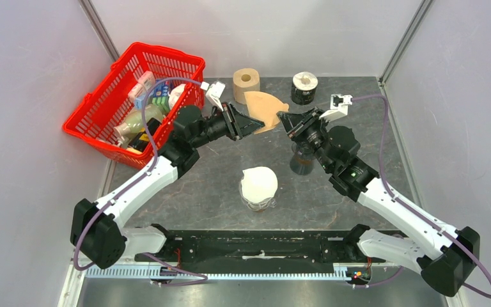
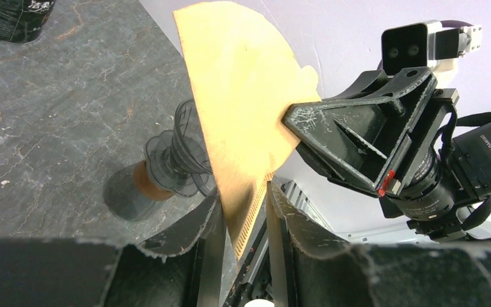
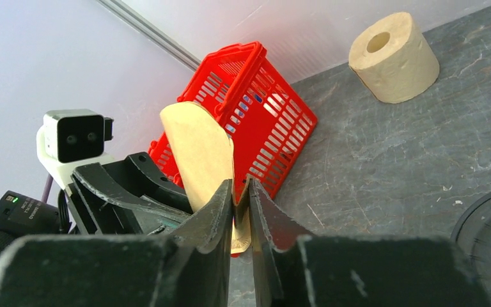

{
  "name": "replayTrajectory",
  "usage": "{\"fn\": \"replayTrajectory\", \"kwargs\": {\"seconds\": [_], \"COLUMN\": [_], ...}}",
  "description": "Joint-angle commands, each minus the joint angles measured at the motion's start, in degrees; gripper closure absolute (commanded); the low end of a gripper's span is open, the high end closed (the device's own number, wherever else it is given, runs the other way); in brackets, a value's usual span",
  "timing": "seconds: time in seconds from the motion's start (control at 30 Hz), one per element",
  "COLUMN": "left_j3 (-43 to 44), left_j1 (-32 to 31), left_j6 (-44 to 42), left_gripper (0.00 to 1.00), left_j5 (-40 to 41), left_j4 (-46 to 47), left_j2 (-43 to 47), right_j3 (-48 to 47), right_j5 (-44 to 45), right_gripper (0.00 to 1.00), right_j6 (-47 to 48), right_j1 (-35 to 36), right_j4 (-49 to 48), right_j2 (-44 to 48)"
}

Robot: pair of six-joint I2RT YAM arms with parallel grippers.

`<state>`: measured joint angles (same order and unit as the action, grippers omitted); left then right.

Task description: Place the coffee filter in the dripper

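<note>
The coffee filter is a tan paper fan held in the air above the back middle of the table, between my two grippers. My left gripper is closing on its crimped edge; in the left wrist view the filter runs slantwise between the fingers and touches both. My right gripper faces it from the right. Its jaws stand slightly parted, and the filter's corner lies in the narrow gap. The dripper, dark and see-through, stands on the table below my right wrist, also visible in the left wrist view.
A red basket full of items stands at the back left. A paper roll and a black can sit at the back. A glass cup with a white cone on top stands in the near middle.
</note>
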<state>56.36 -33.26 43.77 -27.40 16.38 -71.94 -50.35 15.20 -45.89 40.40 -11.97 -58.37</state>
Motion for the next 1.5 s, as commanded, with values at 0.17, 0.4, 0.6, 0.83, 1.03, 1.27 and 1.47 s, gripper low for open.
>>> {"fn": "replayTrajectory", "kwargs": {"seconds": [0.17,0.4,0.6,0.83,1.03,1.27,1.47], "left_j3": [0.3,4.1,2.7,1.5,1.7,-0.3,3.7], "left_j1": [-0.1,-0.1,-0.1,-0.2,-0.1,-0.1,-0.1], "left_j6": [-5.5,-6.4,-6.9,-12.7,-28.0,-46.3,-56.4], "left_gripper": [0.97,0.84,0.98,0.98,0.98,0.98,0.98], "left_j5": [-3.9,-5.2,-3.6,-2.7,-9.2,-18.7,-23.0], "left_j4": [4.4,-1.0,0.1,-1.1,-5.7,-8.2,-18.9], "left_j2": [2.4,1.6,2.3,5.1,6.8,9.2,7.6], "right_j3": [1.2,0.9,0.3,-2.3,-6.6,-6.1,-6.1], "right_j5": [-2.9,-3.2,-3.5,-3.9,-0.4,0.0,-12.4], "right_gripper": [0.78,0.79,0.77,0.32,0.03,0.03,0.03], "right_j6": [0.7,1.0,1.3,5.6,14.2,27.0,37.3], "right_j1": [0.3,0.3,0.3,0.3,0.3,0.3,0.3], "right_j4": [-3.1,-3.9,-2.4,5.1,21.3,26.3,27.1], "right_j2": [1.8,1.5,1.5,1.8,4.1,10.2,12.6]}}
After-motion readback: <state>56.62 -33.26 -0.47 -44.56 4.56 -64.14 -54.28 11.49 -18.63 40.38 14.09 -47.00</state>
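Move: Between the two hands hangs the brown coffee filter, held by its right corner in the right fingers: its middle is some 5 cm left of the right hand and 1 cm farther out, and about 4 cm ahead of the left hand, 1 cm right and 2 cm higher. From the left hand, the dark dripper stands roughly 15 cm right, 1 cm back and 19 cm down. The glass dripper with the white filter is about 15 cm straight back from the left hand and as far down. Closing on the filter's lower point, the left fingers pinch it while the right hand keeps nearly still; then the right fingers open wide and let go, and that hand draws back and right about 5 cm each, sinking slightly and rolling left side down, towards the dark dripper. The left hand carries the filter back about 5 cm, towards the glass dripper, rolling some 40 degrees. ##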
